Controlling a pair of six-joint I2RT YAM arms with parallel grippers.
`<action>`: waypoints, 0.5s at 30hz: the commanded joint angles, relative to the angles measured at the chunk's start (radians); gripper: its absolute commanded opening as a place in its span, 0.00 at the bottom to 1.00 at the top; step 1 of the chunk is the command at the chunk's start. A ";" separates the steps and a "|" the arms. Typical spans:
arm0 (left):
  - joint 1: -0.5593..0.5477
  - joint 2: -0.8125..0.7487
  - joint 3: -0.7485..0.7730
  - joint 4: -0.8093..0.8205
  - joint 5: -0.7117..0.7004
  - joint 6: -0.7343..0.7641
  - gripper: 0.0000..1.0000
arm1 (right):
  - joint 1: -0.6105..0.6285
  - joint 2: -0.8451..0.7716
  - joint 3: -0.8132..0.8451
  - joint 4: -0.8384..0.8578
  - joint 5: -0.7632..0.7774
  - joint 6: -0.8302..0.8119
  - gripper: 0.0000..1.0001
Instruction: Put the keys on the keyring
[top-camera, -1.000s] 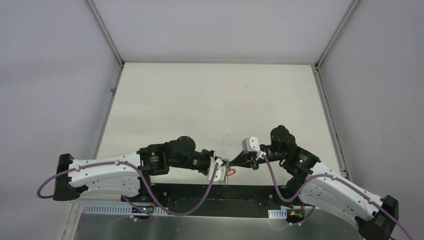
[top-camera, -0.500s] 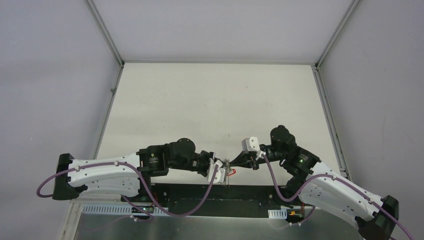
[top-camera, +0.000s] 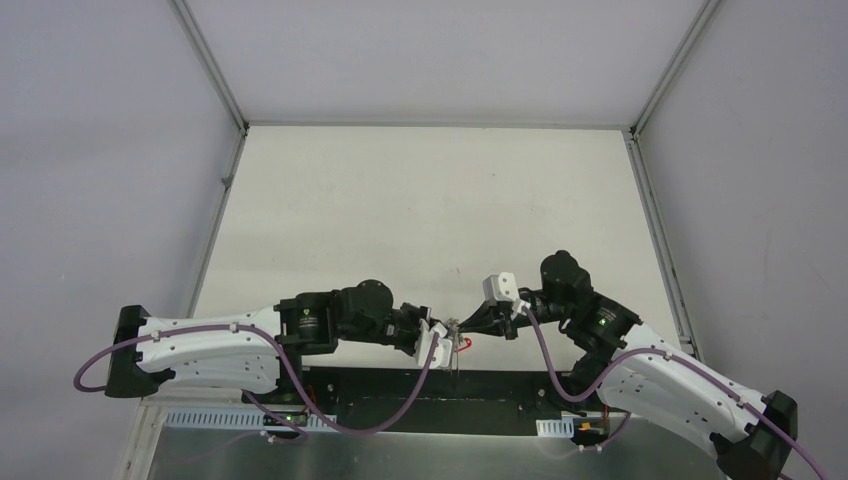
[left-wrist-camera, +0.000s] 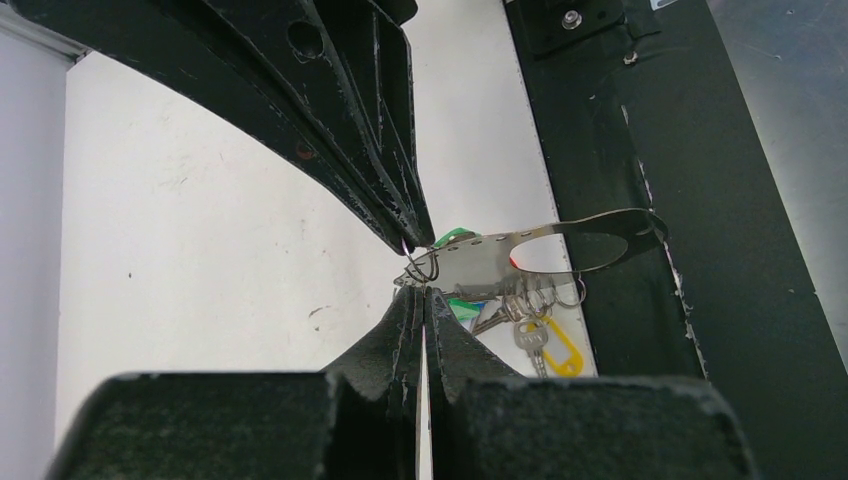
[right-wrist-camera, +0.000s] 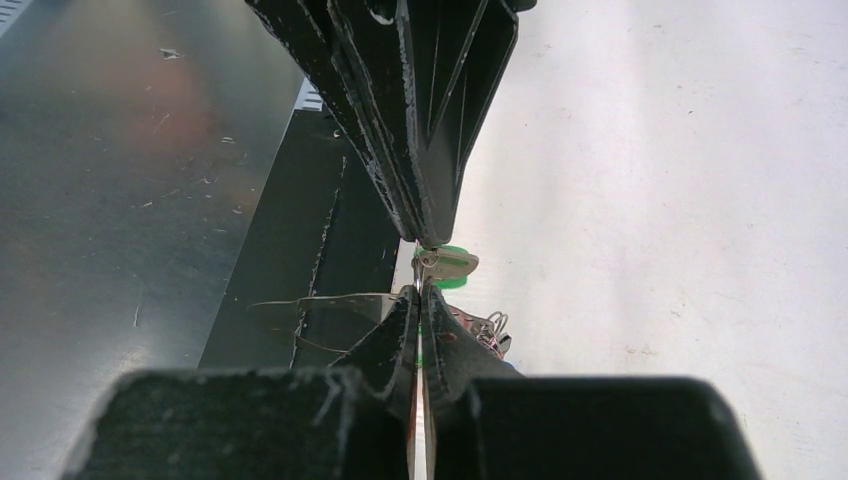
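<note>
Both grippers meet tip to tip just above the table's near edge. My left gripper (top-camera: 447, 332) (left-wrist-camera: 421, 291) is shut on the end of the keyring (left-wrist-camera: 480, 262) (right-wrist-camera: 320, 300), a thin grey metal loop that reaches out over the black base. My right gripper (top-camera: 463, 326) (right-wrist-camera: 418, 291) is shut on the small wire ring of the green-tagged key (right-wrist-camera: 447, 263), whose green tag (right-wrist-camera: 452, 281) shows behind it. Other keys hang bunched on the loop, one with a yellow tag (left-wrist-camera: 562, 352) and one with a red tag (top-camera: 462, 343). I cannot make out a blue tag clearly.
The white table (top-camera: 430, 200) stretches away behind the grippers, fenced by grey walls on three sides. A black base plate (left-wrist-camera: 700, 200) and a bare metal bench (right-wrist-camera: 120, 150) lie under and in front of the arms.
The left arm has sunk slightly toward the near edge. Both grippers stay shut and tip to tip at the same spot.
</note>
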 joint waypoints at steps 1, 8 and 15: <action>-0.020 0.007 -0.010 0.006 -0.013 0.003 0.00 | 0.002 -0.012 0.056 0.056 0.009 0.005 0.00; -0.025 0.004 -0.014 -0.001 -0.028 -0.002 0.03 | 0.002 -0.015 0.057 0.056 0.012 0.007 0.00; -0.025 -0.049 -0.009 0.021 -0.114 -0.101 0.74 | 0.002 -0.023 0.052 0.056 0.015 0.009 0.00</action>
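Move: The left fingers are already shut on a small wire ring. The place it is held to, the keyring's wire end pinched in the right fingertips, lies about 2 cm to their right, level in reach and height. From the left hand, the green tag hangs about 1 cm ahead, 1 cm right and 2 cm below, and the keyring's metal band is centred some 5 cm back, 2 cm right and 3 cm lower. For the right hand, that wire end is right at its fingertips. The left fingers let go of the small wire ring beside the right fingertips, springing open to about two thirds while the hand nearly stays in place, sinking only about 1 cm and easing a touch to the left at the end. The right hand stays still and keeps its pinch on the keyring's wire end. ##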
